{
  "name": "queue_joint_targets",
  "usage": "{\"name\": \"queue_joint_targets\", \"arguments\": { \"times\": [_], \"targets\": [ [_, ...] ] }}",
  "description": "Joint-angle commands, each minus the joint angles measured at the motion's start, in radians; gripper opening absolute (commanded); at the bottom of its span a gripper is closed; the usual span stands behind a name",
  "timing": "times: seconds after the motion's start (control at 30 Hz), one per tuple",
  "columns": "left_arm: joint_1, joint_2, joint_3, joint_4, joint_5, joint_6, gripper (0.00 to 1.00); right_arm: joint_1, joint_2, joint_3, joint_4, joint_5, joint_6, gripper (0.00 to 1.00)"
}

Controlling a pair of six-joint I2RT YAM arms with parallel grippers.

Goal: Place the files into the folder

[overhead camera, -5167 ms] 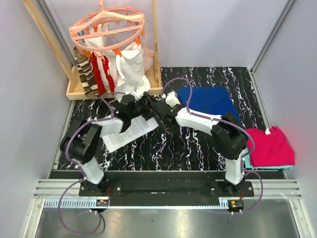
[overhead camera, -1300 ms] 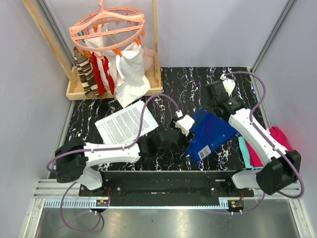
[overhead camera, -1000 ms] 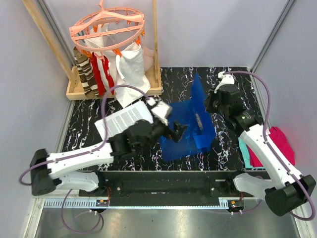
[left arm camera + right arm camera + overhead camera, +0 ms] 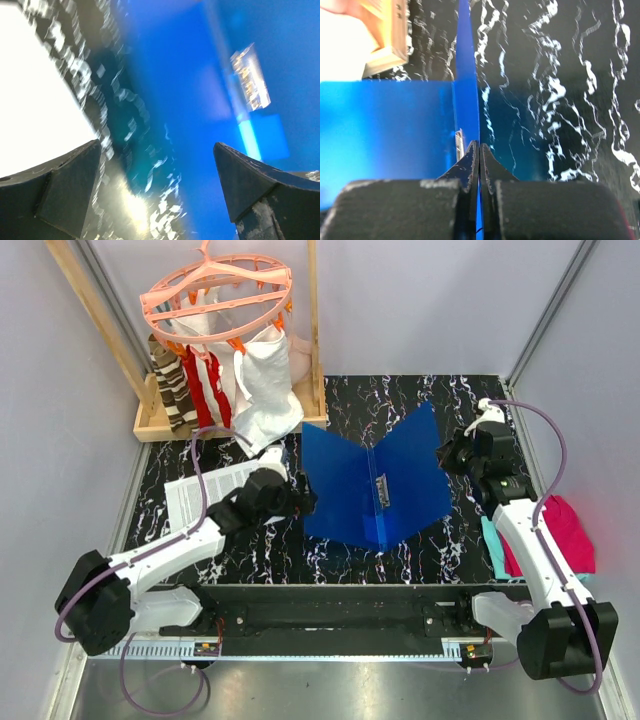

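Observation:
The blue folder (image 4: 345, 490) lies open in the middle of the table, its metal clip (image 4: 382, 490) along the spine. Its left cover slants upward; so does its right cover. My right gripper (image 4: 447, 453) is shut on that raised cover's outer edge, and in the right wrist view the thin blue sheet runs between the closed fingertips (image 4: 479, 150). My left gripper (image 4: 300, 502) stands open just left of the folder, nothing between its fingers (image 4: 65, 185). The files (image 4: 205, 495), white printed sheets, lie left of it, partly under the left arm.
A wooden tray (image 4: 150, 425) at the back left carries a pink hanger rack (image 4: 215, 290) with hanging cloths and a white bag (image 4: 268, 375). Folded magenta cloth (image 4: 560, 535) lies at the right edge. Metal frame posts border the table.
The folder has dropped from half-upright to spread open. My left arm has drawn back leftward and its jaws have widened. My right gripper has swung right, still holding the cover.

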Motion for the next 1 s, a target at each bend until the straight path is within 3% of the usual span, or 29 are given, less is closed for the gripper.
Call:
{"name": "queue_joint_targets", "arguments": {
  "times": [0.0, 0.23, 0.27, 0.3, 0.37, 0.4, 0.47, 0.5, 0.53, 0.57, 0.7, 0.87, 0.93, 0.97],
  "targets": [
    [0.008, -0.055, -0.098, 0.048, 0.044, -0.074, 0.99, -0.038, 0.005, -0.016, -0.018, -0.067, 0.036, 0.00],
    [0.008, 0.034, -0.074, 0.131, 0.135, -0.096, 0.95, -0.044, 0.017, -0.019, -0.020, -0.069, 0.035, 0.00],
    [0.008, 0.042, -0.069, 0.131, 0.127, -0.088, 0.88, -0.046, 0.017, -0.025, -0.020, -0.061, 0.038, 0.00],
    [0.011, 0.051, -0.061, 0.128, 0.120, -0.076, 0.70, -0.050, 0.017, -0.030, -0.020, -0.049, 0.044, 0.00],
    [0.025, 0.048, -0.060, 0.125, 0.122, -0.061, 0.50, -0.052, 0.029, -0.045, -0.023, -0.031, 0.058, 0.00],
    [0.030, 0.033, -0.061, 0.120, 0.130, -0.035, 0.30, -0.053, 0.038, -0.050, -0.021, -0.011, 0.070, 0.00],
    [0.033, 0.008, -0.058, 0.110, 0.142, -0.016, 0.14, -0.053, 0.089, -0.051, -0.032, 0.011, 0.105, 0.01],
    [0.034, -0.021, -0.057, 0.104, 0.147, -0.005, 0.00, -0.055, 0.115, -0.045, -0.043, 0.041, 0.118, 0.03],
    [0.034, -0.039, -0.057, 0.105, 0.150, -0.008, 0.00, -0.058, 0.142, -0.036, -0.082, 0.058, 0.130, 0.07],
    [0.034, -0.056, -0.060, 0.085, 0.164, -0.013, 0.00, -0.062, 0.207, -0.006, -0.105, 0.101, 0.153, 0.21],
    [0.034, -0.105, -0.069, 0.097, 0.185, -0.088, 0.00, -0.072, 0.353, 0.114, -0.221, 0.163, 0.132, 0.63],
    [0.033, -0.072, -0.051, 0.128, 0.193, -0.136, 0.00, -0.066, 0.327, 0.220, -0.307, 0.226, 0.102, 0.81],
    [0.033, -0.053, -0.037, 0.131, 0.193, -0.142, 0.00, -0.044, 0.292, 0.232, -0.304, 0.250, 0.092, 0.98],
    [0.033, -0.039, -0.025, 0.131, 0.190, -0.146, 0.00, -0.030, 0.266, 0.243, -0.304, 0.256, 0.083, 0.99]
  ]
}}
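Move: The folder's left cover edge lies about 5 cm below the left hand and 2 cm back, straight in line sideways; the clip is roughly 17 cm to that hand's right and 4 cm ahead, the paper some 16 cm left and 3 cm ahead, both about 8 cm lower. For the right hand, still pinching the right cover's edge, the laying spot is about 13 cm below and 4 cm right, level fore and aft; the clip lies 13 cm left of the hand, 3 cm back. The folder's left cover edge is pinched by the left hand, which sinks about 5 cm and slightly back with fingers wide, shuts on the edge, then rises again still holding, rolling a little. The right hand keeps its pinch on the right cover almost in place, then opens, letting go, and drops fast beside that cover and somewhat rightward, its fingers tipping some 30 degrees downward, before rising about 2 cm. ##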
